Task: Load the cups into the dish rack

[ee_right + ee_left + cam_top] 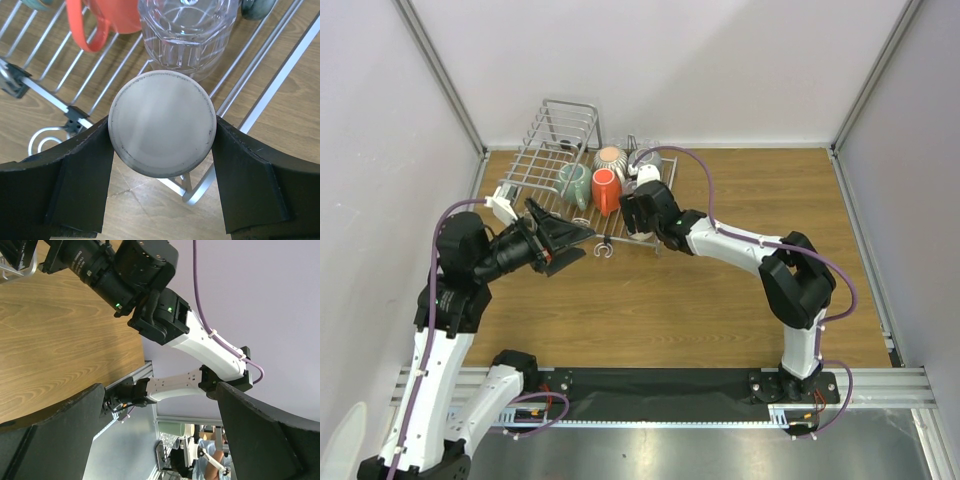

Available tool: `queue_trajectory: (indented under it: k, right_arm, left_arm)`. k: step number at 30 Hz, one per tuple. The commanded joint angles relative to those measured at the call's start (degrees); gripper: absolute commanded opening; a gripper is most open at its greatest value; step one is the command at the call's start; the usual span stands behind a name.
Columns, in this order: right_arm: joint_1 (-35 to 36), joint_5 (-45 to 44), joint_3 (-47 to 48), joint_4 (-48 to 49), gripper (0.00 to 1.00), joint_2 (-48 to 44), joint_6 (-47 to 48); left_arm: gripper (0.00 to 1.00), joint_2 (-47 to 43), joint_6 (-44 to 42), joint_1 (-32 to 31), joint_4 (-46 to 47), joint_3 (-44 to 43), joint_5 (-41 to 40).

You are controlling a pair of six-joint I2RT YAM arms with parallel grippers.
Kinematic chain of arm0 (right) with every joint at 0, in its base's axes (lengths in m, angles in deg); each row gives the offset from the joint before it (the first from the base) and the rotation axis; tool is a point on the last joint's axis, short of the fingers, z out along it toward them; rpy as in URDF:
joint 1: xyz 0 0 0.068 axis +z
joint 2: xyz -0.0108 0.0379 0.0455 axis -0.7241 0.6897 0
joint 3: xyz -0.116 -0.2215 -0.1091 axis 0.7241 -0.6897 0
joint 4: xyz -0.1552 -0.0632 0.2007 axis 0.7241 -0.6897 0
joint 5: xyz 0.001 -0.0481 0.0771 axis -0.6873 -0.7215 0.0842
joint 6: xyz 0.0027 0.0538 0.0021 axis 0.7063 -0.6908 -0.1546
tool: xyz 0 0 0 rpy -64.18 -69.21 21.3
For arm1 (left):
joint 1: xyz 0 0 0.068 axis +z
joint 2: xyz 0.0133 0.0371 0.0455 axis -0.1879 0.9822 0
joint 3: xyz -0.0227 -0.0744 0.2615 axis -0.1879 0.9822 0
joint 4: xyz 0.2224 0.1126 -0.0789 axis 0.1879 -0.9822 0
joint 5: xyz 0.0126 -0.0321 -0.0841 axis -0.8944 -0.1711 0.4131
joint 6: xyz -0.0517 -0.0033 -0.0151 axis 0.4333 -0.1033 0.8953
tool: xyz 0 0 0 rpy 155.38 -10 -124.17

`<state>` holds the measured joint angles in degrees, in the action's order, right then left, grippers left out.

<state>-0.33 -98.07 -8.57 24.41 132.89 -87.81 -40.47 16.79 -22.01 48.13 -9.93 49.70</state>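
Note:
The silver wire dish rack (535, 165) stands at the far left of the wooden table. A teal mug (572, 180), an orange-red mug (606, 190), a ribbed cup (610, 157) and a grey cup (646, 157) lie in it. My right gripper (638, 192) is shut on a pale grey-cream cup (162, 130), held bottom-up over the rack's front right corner (280, 75). A clear glass (187, 35) stands just beyond it, beside the orange-red mug (107, 15). My left gripper (570, 240) is open and empty in front of the rack, its jaws wide apart (159, 390).
A curled wire hook (603, 247) sticks out from the rack's front edge and shows in the right wrist view (42, 137). Bare wooden table (750, 190) lies right of the rack. White walls close in the back and sides.

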Motion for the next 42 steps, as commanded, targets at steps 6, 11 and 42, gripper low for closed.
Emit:
queue_trajectory:
  k: [6, 11, 42]
  right_arm:
    - [-0.18, -1.99, 0.48, 5.53, 0.00, 1.64, 2.12]
    - [-0.18, -1.99, 0.48, 4.39, 0.13, 1.82, 1.07]
    - [0.87, -1.64, 5.05, -3.79, 1.00, -3.01, 1.24]
  left_arm:
    - [1.00, 0.91, -2.74, 2.04, -0.96, -3.16, 3.29]
    - [1.00, 1.44, -2.83, 2.74, -0.44, -3.25, 4.00]
    - [1.00, -0.40, 1.57, 2.92, 4.31, 0.97, 5.14]
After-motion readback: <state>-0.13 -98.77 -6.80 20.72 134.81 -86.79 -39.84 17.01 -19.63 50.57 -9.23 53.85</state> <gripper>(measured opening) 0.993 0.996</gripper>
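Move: The right hand already holds the upturned steel cup by its sides. The free spot for the cup, at the dish rack's near right corner, lies directly under that hand, about 5 cm down. The clear glass stands some 8 cm ahead and 2 cm left of the hand, and the red mug about 7 cm ahead and 8 cm left. From the idle left hand the free spot is roughly 20 cm ahead, 8 cm to the right and 25 cm down. Down, gently and in small steps, the right hand lowers the upturned steel cup about 2 cm onto the rack bars in front of the clear glass, pausing on the way. Then its fingers spread from their grip to fully open, letting go of the cup's sides while the hand sinks a touch more and eases back slightly, before it starts up again by about 1 cm. ##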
